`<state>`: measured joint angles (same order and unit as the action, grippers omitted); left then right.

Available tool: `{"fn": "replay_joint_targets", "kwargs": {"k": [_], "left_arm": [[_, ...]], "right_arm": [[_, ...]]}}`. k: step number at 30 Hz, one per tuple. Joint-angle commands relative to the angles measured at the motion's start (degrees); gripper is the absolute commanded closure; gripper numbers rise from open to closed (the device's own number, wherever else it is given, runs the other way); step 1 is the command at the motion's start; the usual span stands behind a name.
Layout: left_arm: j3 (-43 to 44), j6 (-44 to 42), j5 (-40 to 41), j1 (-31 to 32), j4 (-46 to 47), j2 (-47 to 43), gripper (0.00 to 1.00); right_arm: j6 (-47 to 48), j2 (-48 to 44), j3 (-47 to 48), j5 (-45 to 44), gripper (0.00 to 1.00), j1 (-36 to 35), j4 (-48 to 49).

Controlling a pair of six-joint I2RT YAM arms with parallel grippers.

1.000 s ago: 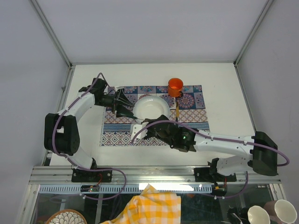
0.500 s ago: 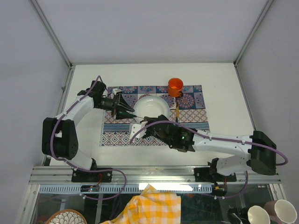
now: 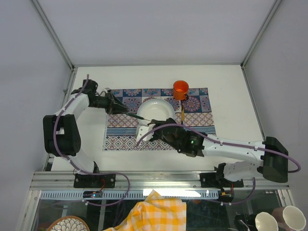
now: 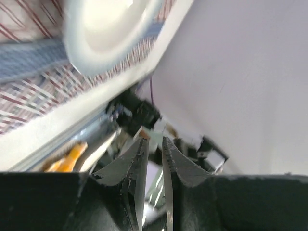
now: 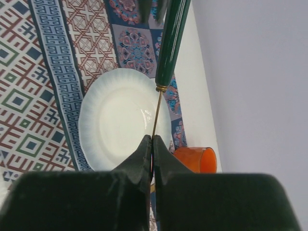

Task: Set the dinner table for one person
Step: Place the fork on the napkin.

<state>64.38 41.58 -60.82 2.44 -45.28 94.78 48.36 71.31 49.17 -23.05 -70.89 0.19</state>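
Observation:
On the white dinner table (image 3: 226, 96) lies a patterned cloth (image 3: 120, 137) with a white plate (image 3: 156, 109) and an orange cup (image 3: 181, 88) on it. My right gripper (image 3: 150, 123) (image 5: 152, 139) is shut on the thin gold stem of a green-handled utensil (image 5: 171, 43) (image 3: 137, 117), held over the plate's (image 5: 120, 120) left rim. The utensil's working end is hidden in the jaws. My left gripper (image 3: 123, 109) (image 4: 153, 144) hovers over the cloth's upper left, just clear of the handle's tip. Its fingers stand a narrow gap apart with nothing between them.
A second slim utensil (image 3: 183, 113) lies on the cloth right of the plate, below the cup (image 5: 195, 161). Aluminium frame rails (image 3: 62, 53) border the table. A yellow checked cloth (image 3: 159, 211) and cups (image 3: 267, 222) sit below the near edge.
My left gripper has drawn back leftward off the green handle, and its fingers have narrowed. The right gripper has kept hold of the utensil near the plate.

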Motion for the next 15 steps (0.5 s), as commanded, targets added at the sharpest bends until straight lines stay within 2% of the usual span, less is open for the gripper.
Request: {"fn": "replay_joint_targets", "kwargs": {"k": [1, 3, 6, 11, 15], "left_arm": [[5.4, 2.6, 8.8, -11.6, 4.1, -0.2, 0.8], [7.0, 4.1, 12.8, -15.8, 4.7, -0.8, 0.8], [8.1, 6.0, 14.5, -19.0, 5.2, -2.4, 0.79], [7.2, 6.8, 14.3, -19.7, 5.4, -4.7, 0.78], [5.0, 6.8, 14.4, -20.1, 5.3, -6.5, 0.78]], "right_arm": [[-6.4, 1.6, 2.6, 4.2, 1.0, 0.0, -2.7], [-8.7, 3.2, 4.5, 6.2, 1.0, 0.0, -6.1], [-13.1, 7.5, 8.5, 7.2, 1.0, 0.0, -11.1], [-23.3, 17.8, 19.6, 8.1, 1.0, 0.6, -20.1], [-30.1, 24.1, 26.4, 13.0, 1.0, 1.8, -24.3]]}}
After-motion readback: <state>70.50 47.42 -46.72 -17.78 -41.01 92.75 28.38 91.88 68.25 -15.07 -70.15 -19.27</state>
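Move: The right hand holds the fork by its neck; the open patch of napkin left of the plate lies about 16 cm to its left, 4 cm ahead and some 21 cm below. The plate's middle is about 7 cm ahead and 1 cm right, the knife 4 cm ahead and 14 cm right, both near table height; the mug is 18 cm ahead and 13 cm right. From the left hand that patch is roughly 5 cm left, 2 cm back and 16 cm below. Right hand lowers the gripped fork about 7 cm and leftward, tipping down, while the empty left withdraws left-forward. ##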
